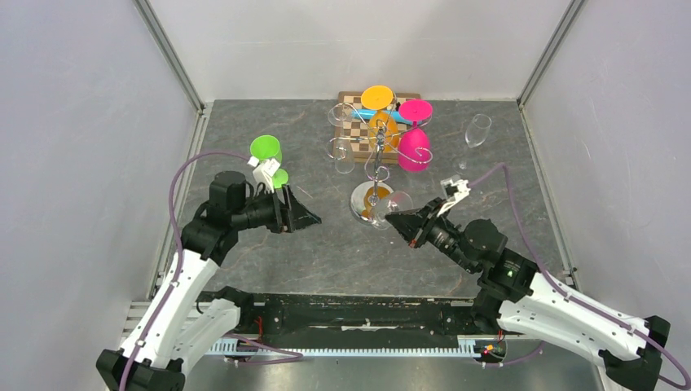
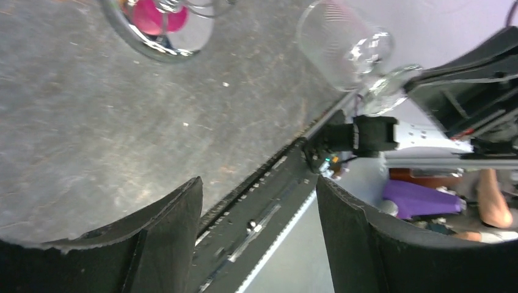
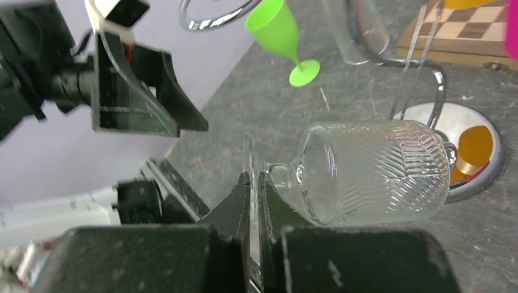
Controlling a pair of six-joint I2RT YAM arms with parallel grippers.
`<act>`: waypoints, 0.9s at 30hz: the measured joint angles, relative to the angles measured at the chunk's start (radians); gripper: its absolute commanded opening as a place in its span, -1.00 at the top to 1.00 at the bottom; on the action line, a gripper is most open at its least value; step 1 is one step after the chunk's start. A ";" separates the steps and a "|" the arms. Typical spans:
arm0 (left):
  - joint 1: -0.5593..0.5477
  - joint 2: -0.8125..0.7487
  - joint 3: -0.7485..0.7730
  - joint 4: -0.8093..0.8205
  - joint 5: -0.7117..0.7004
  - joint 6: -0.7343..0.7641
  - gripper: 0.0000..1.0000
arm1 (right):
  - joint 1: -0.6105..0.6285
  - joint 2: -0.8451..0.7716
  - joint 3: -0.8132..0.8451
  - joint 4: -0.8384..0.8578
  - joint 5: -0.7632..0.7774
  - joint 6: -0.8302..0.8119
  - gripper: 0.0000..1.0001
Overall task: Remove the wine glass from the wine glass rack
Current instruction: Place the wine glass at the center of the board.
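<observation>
The wine glass (image 3: 372, 171), clear with a ribbed bowl, lies on its side in the air beside the round mirror base (image 3: 482, 168) of the wine glass rack (image 1: 377, 159). My right gripper (image 3: 251, 176) is shut on the glass's thin foot disc; from above the right gripper (image 1: 393, 218) and glass (image 1: 389, 208) hang just in front of the rack base. My left gripper (image 1: 314, 216) is open and empty, left of the glass and facing it. In the left wrist view its fingers (image 2: 177, 226) frame the table's front edge, with the glass (image 2: 342, 43) farther off.
Orange (image 1: 377, 98), pink (image 1: 414, 147) and clear (image 1: 338, 114) glasses hang upside down from the rack's wire arms over a checkered board (image 1: 358, 130). A green glass (image 1: 266, 151) stands at the left and a clear flute (image 1: 477, 130) at the back right. Walls enclose the table.
</observation>
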 measured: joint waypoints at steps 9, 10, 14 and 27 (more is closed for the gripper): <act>-0.107 -0.080 -0.094 0.168 0.089 -0.218 -0.49 | 0.000 0.076 0.050 -0.055 -0.286 -0.277 1.00; -0.118 -0.086 -0.108 0.190 0.094 -0.240 -0.49 | 0.000 0.081 0.050 -0.055 -0.322 -0.309 1.00; -0.140 -0.106 -0.169 0.264 0.102 -0.326 -0.48 | 0.000 0.096 0.050 -0.051 -0.423 -0.403 1.00; -0.211 -0.132 -0.299 0.461 0.105 -0.518 -0.47 | 0.028 0.151 0.050 0.036 -0.571 -0.636 1.00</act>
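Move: The right hand holds the clear wine glass by its foot; the open left gripper it is taken to lies about 17 cm to its left, 3 cm ahead and some 4 cm lower. From the right hand the rack's post stands roughly 18 cm ahead and 2 cm left, its middle 10 cm lower, and the pink glass hangs 17 cm ahead, 6 cm right, about level. From the left hand the wine glass is about 18 cm right, level in reach and height. Still pinching the glass's foot, right hand swings back-left about 8 cm, turning counter-clockwise; open left approaches, moving back-right. ##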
